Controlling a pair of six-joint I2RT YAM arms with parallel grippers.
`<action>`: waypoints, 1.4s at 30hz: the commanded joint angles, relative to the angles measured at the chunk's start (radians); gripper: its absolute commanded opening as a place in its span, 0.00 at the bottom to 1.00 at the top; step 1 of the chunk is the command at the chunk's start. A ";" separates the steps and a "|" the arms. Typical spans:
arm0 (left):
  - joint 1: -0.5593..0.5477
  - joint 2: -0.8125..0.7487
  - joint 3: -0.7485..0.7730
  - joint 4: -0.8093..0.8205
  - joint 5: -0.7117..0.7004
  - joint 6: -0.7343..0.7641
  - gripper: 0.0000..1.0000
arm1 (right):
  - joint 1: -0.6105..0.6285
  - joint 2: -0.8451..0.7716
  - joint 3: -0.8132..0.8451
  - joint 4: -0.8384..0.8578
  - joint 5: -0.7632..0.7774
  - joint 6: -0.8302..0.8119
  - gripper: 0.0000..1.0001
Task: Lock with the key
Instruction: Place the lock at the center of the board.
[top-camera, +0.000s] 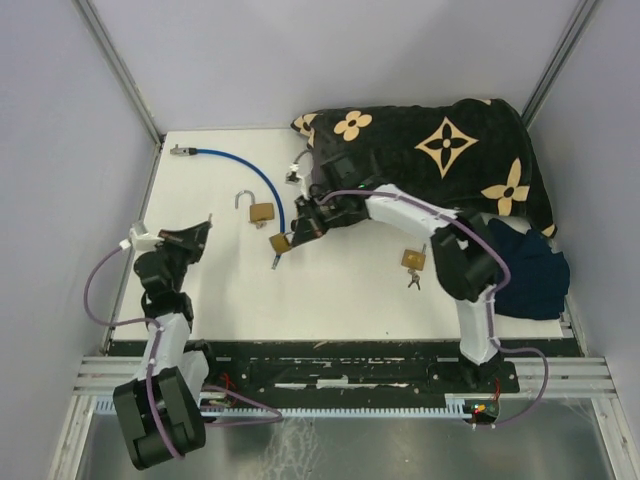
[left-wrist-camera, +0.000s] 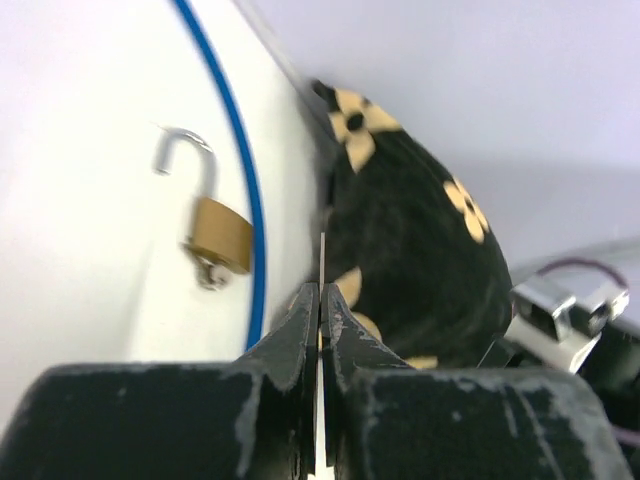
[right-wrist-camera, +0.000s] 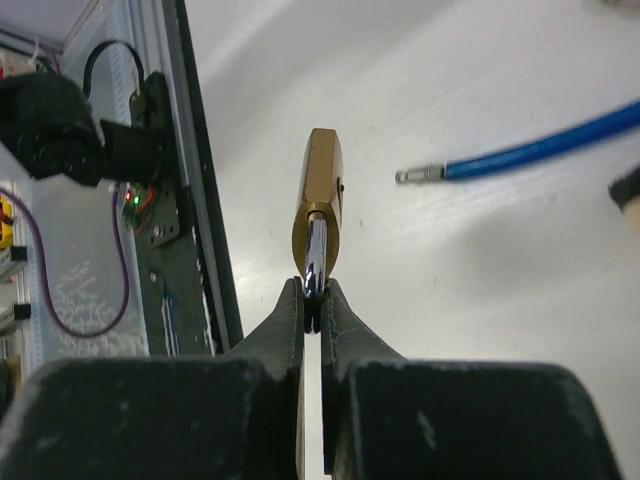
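My right gripper (top-camera: 292, 236) (right-wrist-camera: 312, 290) is shut on the silver shackle of a brass padlock (top-camera: 280, 243) (right-wrist-camera: 320, 195), holding it above the white table, body pointing away from the fingers. My left gripper (top-camera: 207, 226) (left-wrist-camera: 322, 290) hovers at the left, shut on a thin flat metal piece seen edge-on, apparently the key (left-wrist-camera: 322, 258). It points toward a second brass padlock (top-camera: 261, 212) (left-wrist-camera: 220, 232), which lies on the table with its shackle swung open.
A blue cable (top-camera: 240, 160) (left-wrist-camera: 240, 170) (right-wrist-camera: 540, 150) curves across the table past the open padlock. A third padlock (top-camera: 414, 259) lies at the right with keys (top-camera: 413, 281) beside it. A black flower-patterned blanket (top-camera: 430, 150) (left-wrist-camera: 420, 260) and a dark blue cloth (top-camera: 530, 275) fill the back right.
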 joint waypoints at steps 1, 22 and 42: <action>0.188 0.048 -0.003 0.027 0.043 -0.179 0.03 | 0.097 0.162 0.213 0.260 0.090 0.338 0.02; 0.292 0.222 0.058 -0.405 -0.176 -0.009 0.06 | 0.327 0.833 0.968 0.375 0.419 0.922 0.09; 0.293 0.076 0.171 -0.712 -0.352 0.090 0.64 | 0.331 0.682 0.870 0.220 0.452 0.544 0.62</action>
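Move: The left hand holds the key and takes it to bare board about 9 cm to its left, 5 cm back and 17 cm below; the brass lock in the right hand goes to a spot some 28 cm left of that hand, 2 cm farther out and 13 cm down. The other padlock lies about 14 cm ahead and 13 cm left of the right hand, and the blue hose's end is level with it, 8 cm left, both on the board. The right hand, still gripping the brass lock by its shackle, sweeps about 25 cm left past the hose's end and sinks some 10 cm to the board, turning roughly 20 degrees clockwise, then all but stops and opens its fingers about halfway to let go of the shackle. Meanwhile the left hand sinks about 15 cm while swinging left and drawing a little back, tips down some 40 degrees and turns counter-clockwise, and low over the board opens wide to release the key. ##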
